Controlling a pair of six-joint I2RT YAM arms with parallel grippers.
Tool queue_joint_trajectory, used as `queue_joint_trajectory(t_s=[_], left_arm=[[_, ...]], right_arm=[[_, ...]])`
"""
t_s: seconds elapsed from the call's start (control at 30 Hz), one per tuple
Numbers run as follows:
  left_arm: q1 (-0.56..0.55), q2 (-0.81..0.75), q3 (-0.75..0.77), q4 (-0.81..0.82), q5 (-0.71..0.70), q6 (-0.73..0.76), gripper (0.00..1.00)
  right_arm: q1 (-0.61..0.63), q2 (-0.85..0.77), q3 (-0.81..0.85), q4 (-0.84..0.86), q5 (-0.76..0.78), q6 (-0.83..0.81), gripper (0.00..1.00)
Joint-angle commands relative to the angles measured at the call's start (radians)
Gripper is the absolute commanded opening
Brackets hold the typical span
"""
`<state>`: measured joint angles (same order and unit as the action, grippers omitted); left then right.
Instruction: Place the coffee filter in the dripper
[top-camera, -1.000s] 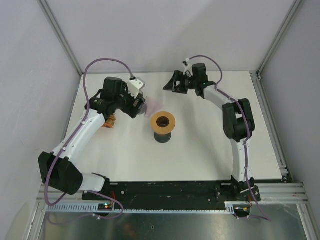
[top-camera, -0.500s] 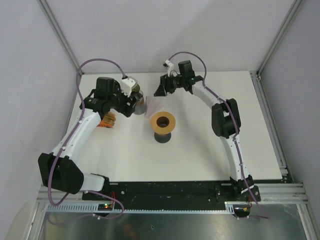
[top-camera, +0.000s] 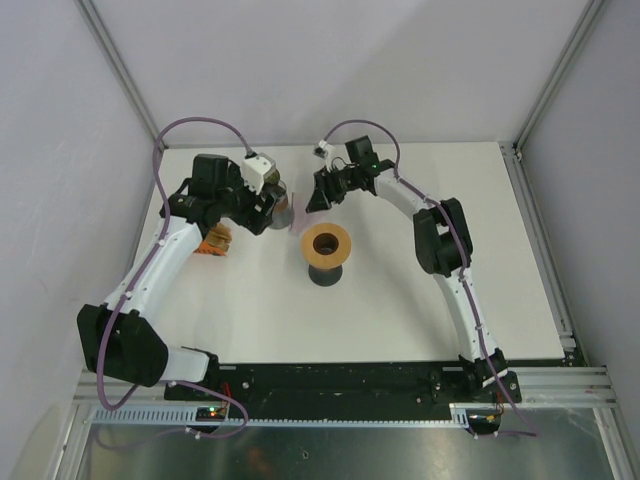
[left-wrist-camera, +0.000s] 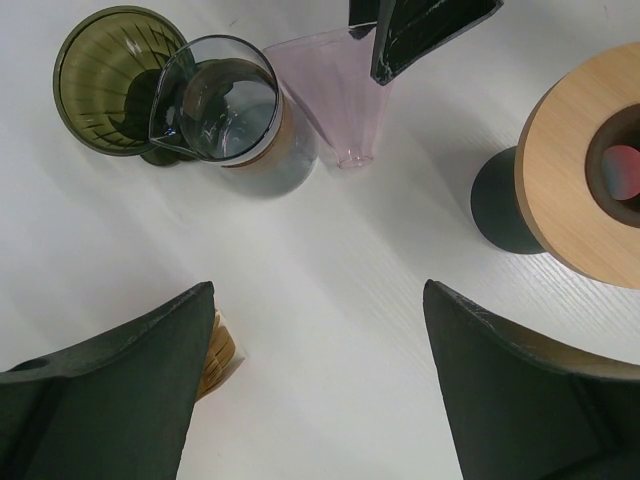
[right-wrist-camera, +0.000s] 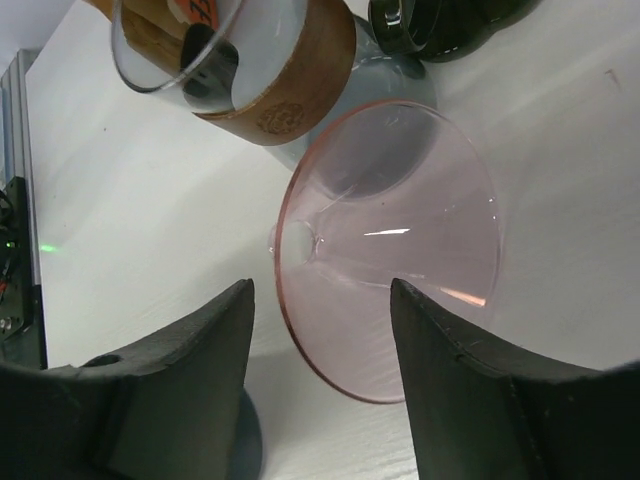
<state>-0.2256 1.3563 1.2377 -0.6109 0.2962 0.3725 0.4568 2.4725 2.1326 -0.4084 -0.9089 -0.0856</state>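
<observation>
A clear pink dripper (right-wrist-camera: 400, 240) lies on its side on the white table, also in the top view (top-camera: 303, 216) and the left wrist view (left-wrist-camera: 345, 100). My right gripper (right-wrist-camera: 320, 300) is open and low over it, one finger on each side of the lower rim, the left finger clear of the rim. A stack of brown paper coffee filters (left-wrist-camera: 220, 350) lies beside my left finger (left-wrist-camera: 110, 390), orange-brown from above (top-camera: 215, 242). My left gripper (left-wrist-camera: 320, 380) hangs open over bare table with nothing between its fingers.
A glass carafe with a wooden collar (left-wrist-camera: 225, 110) and a dark green dripper (left-wrist-camera: 110, 85) stand just to the left of the pink one. A wooden ring stand on a dark foot (top-camera: 327, 245) stands mid-table. Grey walls close in the left, back and right.
My right arm has swung left and down to the pink dripper, and its jaws have narrowed. My left arm drew back to the left at first and has since held still.
</observation>
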Motion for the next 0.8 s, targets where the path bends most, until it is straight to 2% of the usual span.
queue_joint_trajectory(t_s=[0.0, 0.2, 0.33, 0.53, 0.77], left_arm=[[0.009, -0.007, 0.021, 0.016, 0.009, -0.006, 0.88], [0.014, -0.014, 0.018, 0.017, -0.001, 0.000, 0.88], [0.016, -0.018, 0.006, 0.016, -0.016, 0.009, 0.88], [0.017, -0.020, 0.000, 0.017, -0.020, 0.013, 0.88], [0.017, -0.031, 0.001, 0.016, -0.035, 0.012, 0.89]], right_arm=[[0.016, 0.045, 0.061, 0.003, -0.020, -0.031, 0.56], [0.013, 0.033, 0.066, -0.026, -0.064, -0.048, 0.24], [-0.012, -0.049, -0.024, -0.024, -0.135, -0.082, 0.12], [-0.045, -0.193, -0.121, -0.040, -0.082, -0.113, 0.01], [-0.018, -0.400, -0.122, -0.155, 0.248, -0.198, 0.00]])
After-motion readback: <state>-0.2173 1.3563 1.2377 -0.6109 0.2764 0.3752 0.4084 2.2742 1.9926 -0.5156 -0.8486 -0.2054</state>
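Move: The coffee filter lies on the table right at my open right fingers: its middle is about 3 cm to their left, neither farther out nor nearer, and 2 cm below, with its rim already between them. The glass carafe stands roughly 10 cm left and 1 cm ahead, the green cup about 14 cm left and 7 cm ahead, and the dripper some 15 cm back and 3 cm right. From my left hand the filter lies about 11 cm ahead, 12 cm right and 13 cm below. I dip my right hand about 1.5 cm and shut the fingers on the filter's rim, pinching its thin wall while easing back some 2 cm. With the rim caught, I swing right and up, about 5 cm each way, away from the carafe, keeping the pinch and barely turning the wrist. ##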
